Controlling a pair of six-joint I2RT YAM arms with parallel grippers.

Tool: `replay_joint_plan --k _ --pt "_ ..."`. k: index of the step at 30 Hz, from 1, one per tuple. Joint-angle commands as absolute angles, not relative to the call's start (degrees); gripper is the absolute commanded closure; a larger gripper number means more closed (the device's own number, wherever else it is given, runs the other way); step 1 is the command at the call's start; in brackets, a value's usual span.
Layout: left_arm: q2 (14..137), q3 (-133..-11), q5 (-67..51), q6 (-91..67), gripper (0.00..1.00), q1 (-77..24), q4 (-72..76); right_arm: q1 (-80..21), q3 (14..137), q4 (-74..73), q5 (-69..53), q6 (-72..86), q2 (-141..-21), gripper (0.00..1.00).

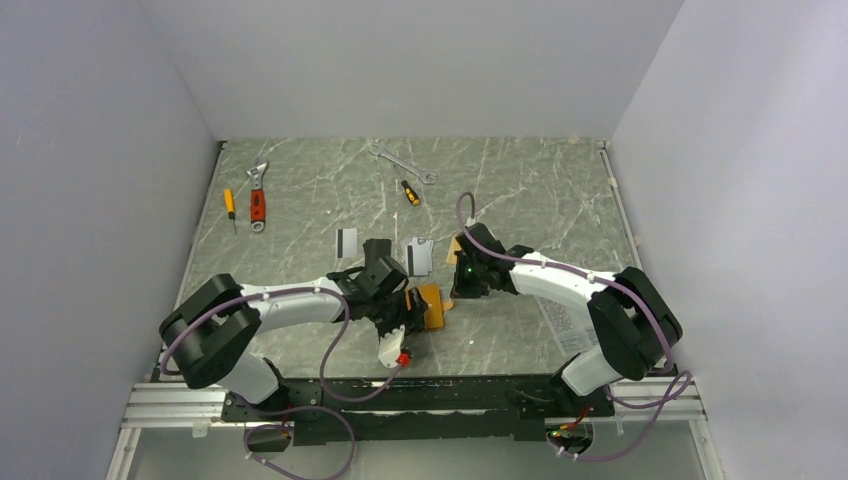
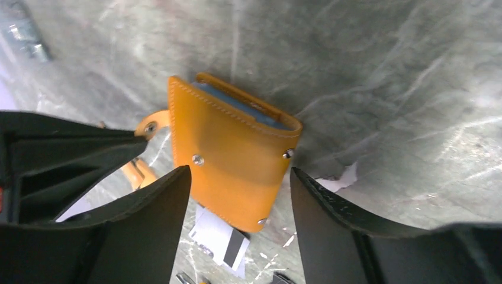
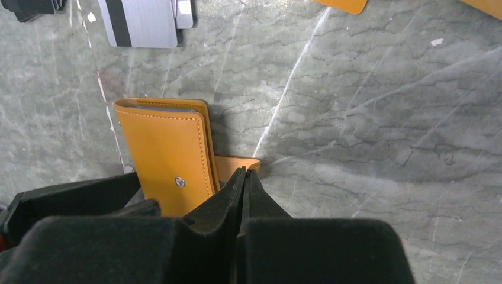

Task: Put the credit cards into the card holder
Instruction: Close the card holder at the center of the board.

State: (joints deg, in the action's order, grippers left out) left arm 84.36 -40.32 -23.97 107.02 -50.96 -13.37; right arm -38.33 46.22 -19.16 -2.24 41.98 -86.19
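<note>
The orange card holder [image 1: 433, 306] lies closed on the marble top, with its snap tab [image 3: 237, 163] sticking out sideways. My left gripper [image 2: 241, 170] is open, and its fingers [image 2: 160, 201] straddle the holder's [image 2: 231, 148] near end. My right gripper [image 3: 244, 172] is shut, its tip resting at the tab beside the holder [image 3: 163, 151]. Two silver-grey credit cards with black stripes lie beyond the holder [image 1: 347, 241] [image 1: 420, 256]; the same one shows in both wrist views. An orange-tan card [image 3: 343, 5] lies at the top edge of the right wrist view.
Tools lie at the back of the table: a red-handled adjustable wrench [image 1: 258, 205], a small yellow screwdriver [image 1: 229, 205], a steel spanner [image 1: 405, 163] and another screwdriver [image 1: 410, 192]. A white label [image 1: 560, 325] sits on the surface by the right arm. Grey walls close in three sides.
</note>
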Motion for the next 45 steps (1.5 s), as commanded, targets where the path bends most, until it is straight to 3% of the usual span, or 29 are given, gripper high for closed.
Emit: replay_joint_plan --k 1,5,12,19,45 --pt "87.62 -42.91 -21.77 115.68 0.34 -51.44 -22.33 -38.32 46.45 -17.69 -4.75 40.79 -85.47 1.0" --pt "89.72 -42.46 -18.63 117.96 0.54 -51.43 -23.25 -38.32 46.72 -17.54 -5.01 40.62 -85.68 1.0" --pt "89.91 -41.71 -18.22 116.22 0.63 -52.62 -21.82 -38.32 46.93 -16.78 -7.41 40.97 -85.2 1.0" --pt "88.98 -40.38 -17.49 114.91 0.66 -53.67 -21.45 -38.76 47.14 -14.86 -12.34 41.91 -85.24 1.0" --pt "87.19 -37.18 -16.34 112.66 0.74 -55.11 -18.04 -44.16 46.54 -11.45 -11.61 45.23 -88.25 1.0"
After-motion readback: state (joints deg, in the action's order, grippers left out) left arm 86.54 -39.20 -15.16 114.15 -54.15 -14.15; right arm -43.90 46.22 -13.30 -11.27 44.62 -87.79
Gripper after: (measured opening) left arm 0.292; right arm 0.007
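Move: The card holder's middle lies about 3 cm to the left hand's right, level fore-and-aft and some 2 cm below; its spine is almost under that hand. From the right hand, the unfastened strap's tip is right at the fingertips, and the snap stud on the cover is about 4 cm left, 2 cm back and roughly level in height. The silver cards lie about 12 cm ahead of the holder's middle and 2 cm to its left; the black cards lie 13 cm ahead and 10 cm left of the left hand. The left fingers close on the holder's spine after sinking about 2 cm and easing 1 cm left, tilting slightly, then keep squeezing it in place. The right hand, still shut, starts slowly, then sweeps about 5 cm left and 3 cm back with the strap, rising a little to clear the holder's edge and dipping slightly at the end, over the cover beside the stud. ##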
